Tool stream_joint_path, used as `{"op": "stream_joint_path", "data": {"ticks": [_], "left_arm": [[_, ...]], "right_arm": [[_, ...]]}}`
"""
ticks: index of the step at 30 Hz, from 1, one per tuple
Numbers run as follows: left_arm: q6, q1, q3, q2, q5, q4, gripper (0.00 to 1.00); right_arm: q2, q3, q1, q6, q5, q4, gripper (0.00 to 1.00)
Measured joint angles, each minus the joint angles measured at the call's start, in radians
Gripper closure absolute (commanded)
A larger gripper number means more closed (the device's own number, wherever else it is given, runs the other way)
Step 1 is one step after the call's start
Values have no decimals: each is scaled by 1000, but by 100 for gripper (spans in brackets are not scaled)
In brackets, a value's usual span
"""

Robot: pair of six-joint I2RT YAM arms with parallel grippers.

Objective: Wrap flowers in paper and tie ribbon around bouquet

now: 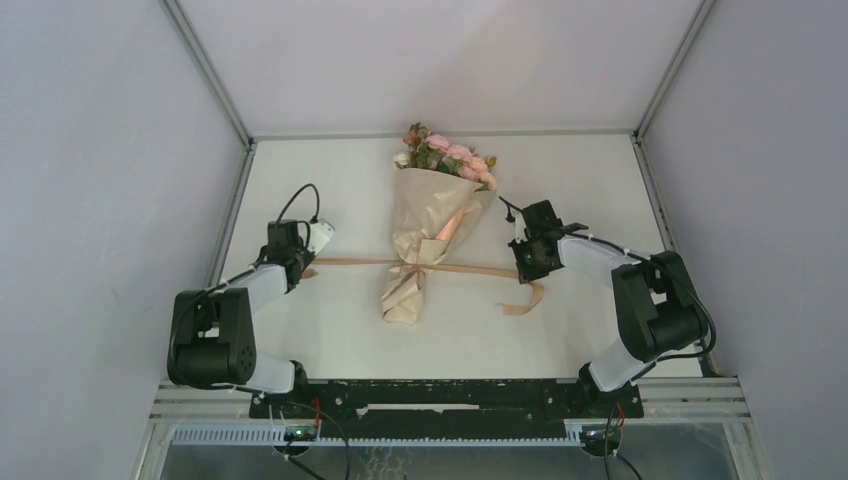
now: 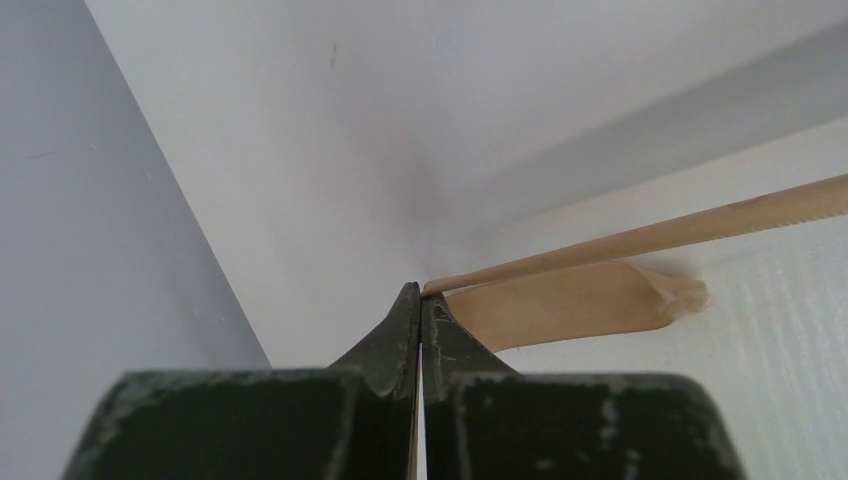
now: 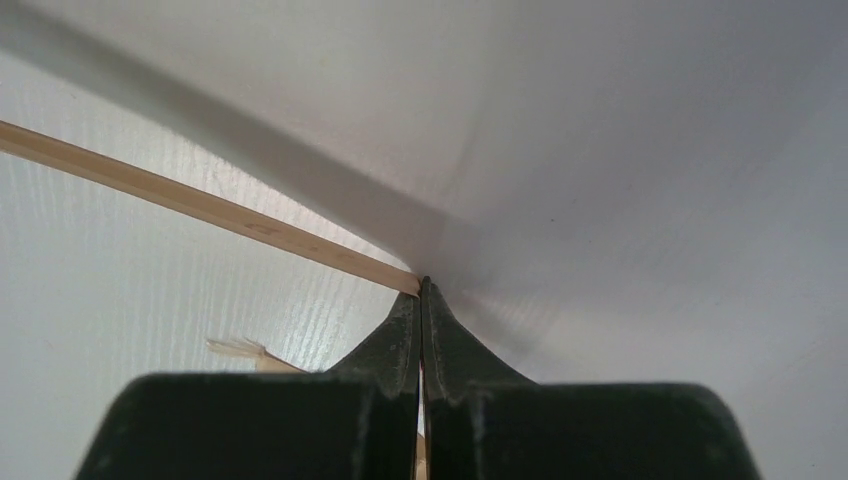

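Observation:
Pink flowers (image 1: pixel 447 155) with green leaves stick out of the far end of a cone of tan paper (image 1: pixel 425 240) lying mid-table. A peach ribbon (image 1: pixel 360 262) is knotted around the cone's narrow neck and stretches taut to both sides. My left gripper (image 1: pixel 306 268) is shut on the ribbon's left end; in the left wrist view the ribbon (image 2: pixel 640 238) leaves the gripper's (image 2: pixel 421 296) tips, with the loose tail just below. My right gripper (image 1: pixel 524 270) is shut on the ribbon's right part (image 3: pixel 210 205), pinched at its tips (image 3: pixel 421 290). That side's tail (image 1: pixel 525 302) curls on the table.
Grey enclosure walls (image 1: pixel 110 160) stand on the left, right and back of the white table (image 1: pixel 330 190). Both arm bases sit on the black rail (image 1: pixel 440 395) at the near edge.

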Motion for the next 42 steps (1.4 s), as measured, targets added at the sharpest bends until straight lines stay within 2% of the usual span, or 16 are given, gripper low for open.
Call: {"op": "stream_joint_path", "data": {"ticks": [13, 18, 22, 23, 25, 26, 28, 31, 34, 37, 40, 42], "left_arm": [[37, 16, -1, -17, 13, -37, 100], [29, 19, 24, -115, 74, -221, 100], [-2, 5, 122, -226, 209, -419, 98], [-10, -3, 152, -243, 245, -452, 83], [-16, -20, 201, -259, 317, -509, 47], [-11, -31, 215, -260, 341, -533, 34], [-5, -72, 235, -260, 395, -600, 28], [-8, -171, 249, -264, 468, -704, 32], [-17, -294, 278, -279, 541, -760, 34], [-29, -454, 318, -286, 599, -745, 24], [-54, -539, 328, -277, 645, -677, 17], [-80, -544, 329, -261, 667, -606, 1]], "right_arm": [[-7, 0, -14, -1, 15, -2, 100], [-87, -22, 69, -37, 39, -24, 100], [-270, -30, 182, -39, -75, -18, 100], [-327, -32, 204, -35, -114, -3, 100], [-456, -43, 233, -9, -206, 64, 100], [-508, -51, 240, 6, -243, 98, 100], [-596, -71, 252, 55, -318, 186, 100], [-648, -106, 268, 137, -403, 313, 100], [-623, -140, 284, 240, -475, 440, 100], [-567, -154, 288, 347, -530, 570, 100], [-542, -155, 288, 420, -562, 679, 100], [-541, -155, 288, 451, -575, 725, 100]]}}
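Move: Each hand already pinches one side of the ribbon, stretched taut across the wrapped bouquet. The knot at the paper's waist lies about 28 cm to the left hand's right, 1 cm back and nearly level in height. From the right hand the knot is some 30 cm left, 3 cm ahead and 2 cm higher; the flowers are about 32 cm ahead and 20 cm left, the paper's stem end about 8 cm back and 30 cm left. The right hand keeps its pinch on the ribbon, holds it taut briefly, then lifts it about 24 cm while swinging left and slightly back towards the knot, its fingers turning from down to leftward. The left hand, after that same hold, eases back, lets go of its ribbon end as it opens wide, and sweeps some 27 cm right, rising and drawing back, turning clockwise towards the knot and the right hand. ##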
